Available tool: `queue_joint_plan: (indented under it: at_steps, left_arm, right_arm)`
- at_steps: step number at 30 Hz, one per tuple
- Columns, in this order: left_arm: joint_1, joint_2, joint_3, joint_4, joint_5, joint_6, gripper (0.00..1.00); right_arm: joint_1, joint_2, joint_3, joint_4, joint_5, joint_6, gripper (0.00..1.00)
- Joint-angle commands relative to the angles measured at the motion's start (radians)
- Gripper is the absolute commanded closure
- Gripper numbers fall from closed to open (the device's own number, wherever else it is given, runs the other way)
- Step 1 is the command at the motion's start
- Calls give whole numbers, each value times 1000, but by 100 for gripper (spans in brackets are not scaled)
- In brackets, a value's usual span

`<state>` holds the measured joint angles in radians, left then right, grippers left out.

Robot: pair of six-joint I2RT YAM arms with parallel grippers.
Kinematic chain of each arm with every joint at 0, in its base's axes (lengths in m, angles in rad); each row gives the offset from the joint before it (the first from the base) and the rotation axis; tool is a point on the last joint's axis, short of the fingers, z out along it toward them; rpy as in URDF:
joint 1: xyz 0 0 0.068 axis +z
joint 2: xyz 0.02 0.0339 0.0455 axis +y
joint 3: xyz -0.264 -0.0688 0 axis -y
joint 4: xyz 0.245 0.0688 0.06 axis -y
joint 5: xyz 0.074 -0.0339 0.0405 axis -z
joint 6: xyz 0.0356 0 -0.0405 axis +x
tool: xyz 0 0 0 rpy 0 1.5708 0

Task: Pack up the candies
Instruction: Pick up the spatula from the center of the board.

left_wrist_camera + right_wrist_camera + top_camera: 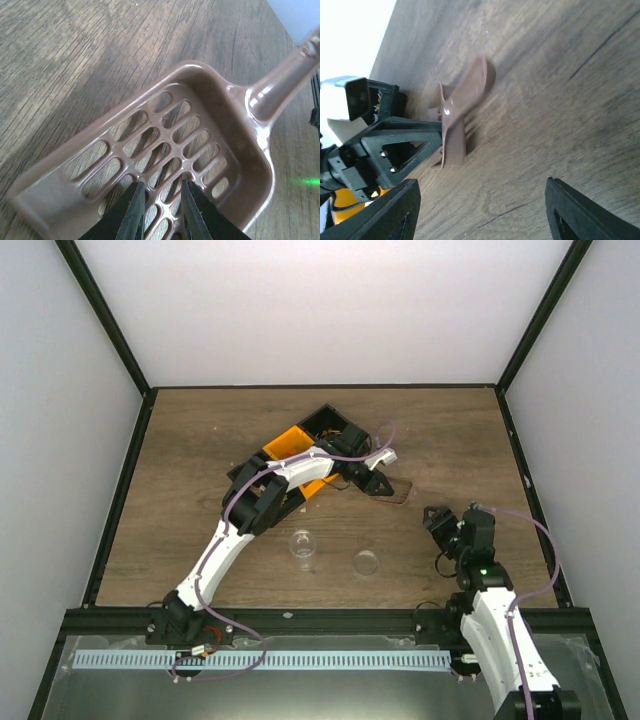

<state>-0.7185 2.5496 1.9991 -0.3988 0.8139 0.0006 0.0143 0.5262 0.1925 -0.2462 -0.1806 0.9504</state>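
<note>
A brown slotted scoop (399, 491) sits right of the bins, seen end-on in the right wrist view (454, 131). My left gripper (384, 483) is stretched out to it. In the left wrist view its narrow-set fingertips (162, 187) stand over the scoop's slotted floor (235, 150). The scoop is bare, with no candies in it. Candies show only as faint coloured specks in the black bin (333, 424). My right gripper (433, 523) hovers open to the scoop's right, nothing between its fingers (480, 215).
An orange bin (290, 445) lies beside the black one, partly under the left arm. A small clear cup (302, 545) and a clear round lid (366, 562) stand on the wooden table (200, 470) nearer the arm bases. Dark frame rails edge the table.
</note>
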Motion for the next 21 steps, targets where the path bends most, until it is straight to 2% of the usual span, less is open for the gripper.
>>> queue_joint_plan:
  at_steps: [1, 4, 6, 10, 14, 18, 21]
  left_arm:
    - [4, 34, -17, -17, -28, 10, 77]
    - [4, 35, -23, -16, -26, 13, 77]
    - [4, 38, -27, -13, -27, 13, 77]
    - [4, 39, -33, -14, -30, 17, 77]
    - [5, 38, -41, -14, -30, 29, 77]
    - [4, 44, -46, -14, -15, 44, 77]
    - [4, 50, -45, -16, -13, 49, 77]
  right_arm:
    - [-9, 46, -1, 93, -14, -17, 31]
    - [-11, 115, 16, 143, -10, -44, 29]
    - [-13, 174, 31, 174, -11, -66, 23]
    - [-25, 290, 48, 253, -48, -113, 17]
    - [-72, 349, 60, 347, -107, -186, 9]
    - [-103, 397, 67, 450, -149, -252, 9]
    - [-140, 487, 89, 516, -234, -287, 11]
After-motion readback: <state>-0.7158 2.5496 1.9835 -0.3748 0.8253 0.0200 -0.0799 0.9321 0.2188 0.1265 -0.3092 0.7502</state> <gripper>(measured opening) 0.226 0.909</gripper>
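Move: The spatula's handle lies some 6 cm ahead of the right hand, about 2 cm to its left and 4 cm lower. The slotted basket of the spatula is about 8 cm ahead and 8 cm left; the clear dish sits some 15 cm left and 6 cm nearer the base, and the candy tray's middle about 29 cm left and 14 cm ahead. From the left hand the handle is roughly 7 cm to the right and 2 cm back. The right hand feels its way in under the handle line, first sinking about 3 cm while easing forward, then driving forward and climbing back some 2 cm, for roughly 4 cm of forward reach towards the handle, its fingers spreading from partly to nearly wide open and the wrist swinging slightly counter-clockwise. Meanwhile the left hand stays put with its nearly closed fingertips still at the tilted basket, so the handle keeps pointing out towards the right hand, whose fingers are not yet closed on it. ##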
